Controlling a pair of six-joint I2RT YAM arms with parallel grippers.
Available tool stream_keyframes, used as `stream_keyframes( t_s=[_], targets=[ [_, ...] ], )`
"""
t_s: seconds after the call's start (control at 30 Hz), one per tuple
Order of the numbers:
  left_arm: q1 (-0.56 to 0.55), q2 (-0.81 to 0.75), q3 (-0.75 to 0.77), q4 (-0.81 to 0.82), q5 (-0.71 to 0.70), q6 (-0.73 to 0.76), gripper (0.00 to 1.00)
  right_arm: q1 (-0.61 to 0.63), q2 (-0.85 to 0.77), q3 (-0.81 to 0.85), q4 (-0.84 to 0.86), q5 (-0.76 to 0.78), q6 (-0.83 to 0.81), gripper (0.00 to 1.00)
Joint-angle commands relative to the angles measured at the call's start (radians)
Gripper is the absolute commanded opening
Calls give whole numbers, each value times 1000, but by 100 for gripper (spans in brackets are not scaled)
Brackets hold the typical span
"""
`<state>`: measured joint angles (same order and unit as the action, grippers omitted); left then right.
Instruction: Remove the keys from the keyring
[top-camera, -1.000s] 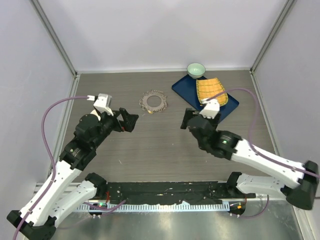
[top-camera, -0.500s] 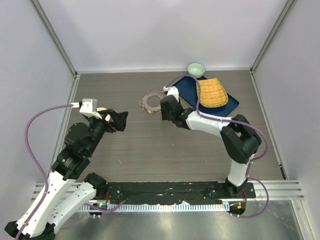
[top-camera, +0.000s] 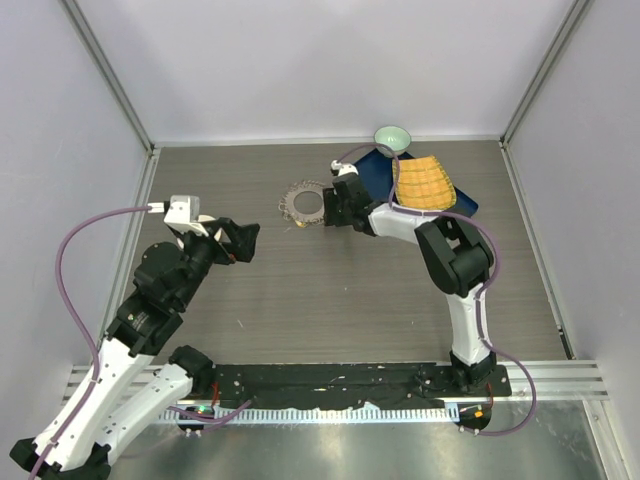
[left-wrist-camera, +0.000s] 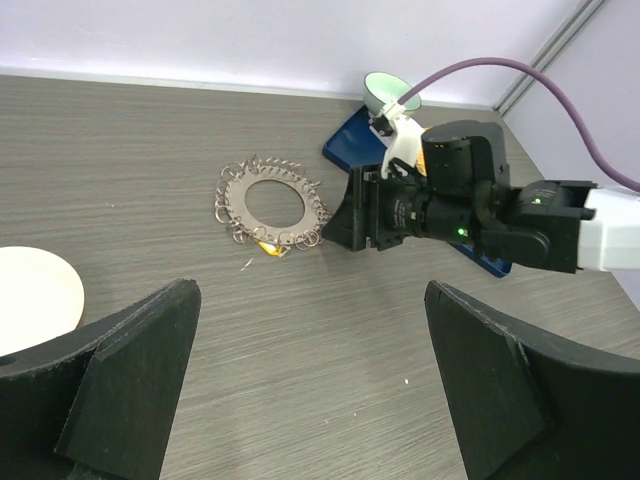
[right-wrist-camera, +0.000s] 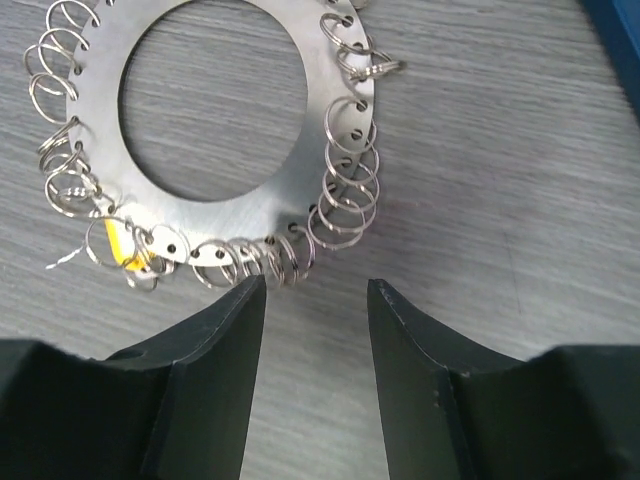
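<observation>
The keyring (top-camera: 309, 204) is a flat metal ring lying on the table, also seen in the left wrist view (left-wrist-camera: 238, 195) and close up in the right wrist view (right-wrist-camera: 240, 222). The keys (right-wrist-camera: 345, 215) look like small wire loops hooked through holes round its rim. A small yellow tag (right-wrist-camera: 120, 245) lies among them. My right gripper (right-wrist-camera: 315, 285) is low at the ring's right edge (top-camera: 328, 208), jaws half apart, nothing between them, the left fingertip touching the loops. My left gripper (left-wrist-camera: 310, 290) hangs wide open and empty, well left of the ring (top-camera: 245, 240).
A blue tray (top-camera: 462, 212) with a yellow woven mat (top-camera: 423, 183) lies behind my right arm. A small green bowl (top-camera: 392, 138) stands at the back wall. A white dish (left-wrist-camera: 30, 295) shows at the left in the left wrist view.
My right arm has reached from the table's right middle over to the keyring's right edge, and its jaws have narrowed. The left arm has drawn back slightly to the left.
</observation>
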<state>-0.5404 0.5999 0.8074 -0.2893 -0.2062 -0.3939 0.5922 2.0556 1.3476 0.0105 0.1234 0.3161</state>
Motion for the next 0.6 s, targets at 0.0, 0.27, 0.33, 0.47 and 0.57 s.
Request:
stream_keyframes(
  t_s=[0.0,0.27,0.33,0.47,0.57],
  targets=[
    [0,3,1,39,17,-13,100,-8,49,85,48,-74,1,51],
    [2,0,0,36,-4,1,100,-9,127,157,29,-110,12,33],
    [2,1,-2,38,-9,1,100,-9,124,154,22,-110,20,22],
    [2,11,-1,42,5,3,100,-9,37,127,0,-110,21,1],
    [2,17,-1,44,25,15,100,-8,-43,72,9,-143,26,1]
  ],
)
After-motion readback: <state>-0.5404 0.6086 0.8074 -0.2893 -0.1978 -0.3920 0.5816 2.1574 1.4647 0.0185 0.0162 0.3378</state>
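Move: The small rings at the near-right edge of the keyring lie just past the right fingertips, about 1 cm ahead, 2 cm left and 1 cm lower. From this hand the disc's centre is some 5 cm ahead and 6 cm left, the yellow tag about 7 cm left and 1 cm back, and the blue tray's middle roughly 8 cm ahead and 18 cm right. The left hand has those rings about 20 cm ahead, 14 cm right and 28 cm below. Slide the half-open right gripper some 3 cm left and 2 cm forward, sinking about 1 cm at the outset, until its tips reach the small rings on the keyring's near-right edge. Roll it about 5 degrees, left side rising. Shut the fingers almost fully as it arrives, pinching one small ring beside the disc's rim, and hold there. ##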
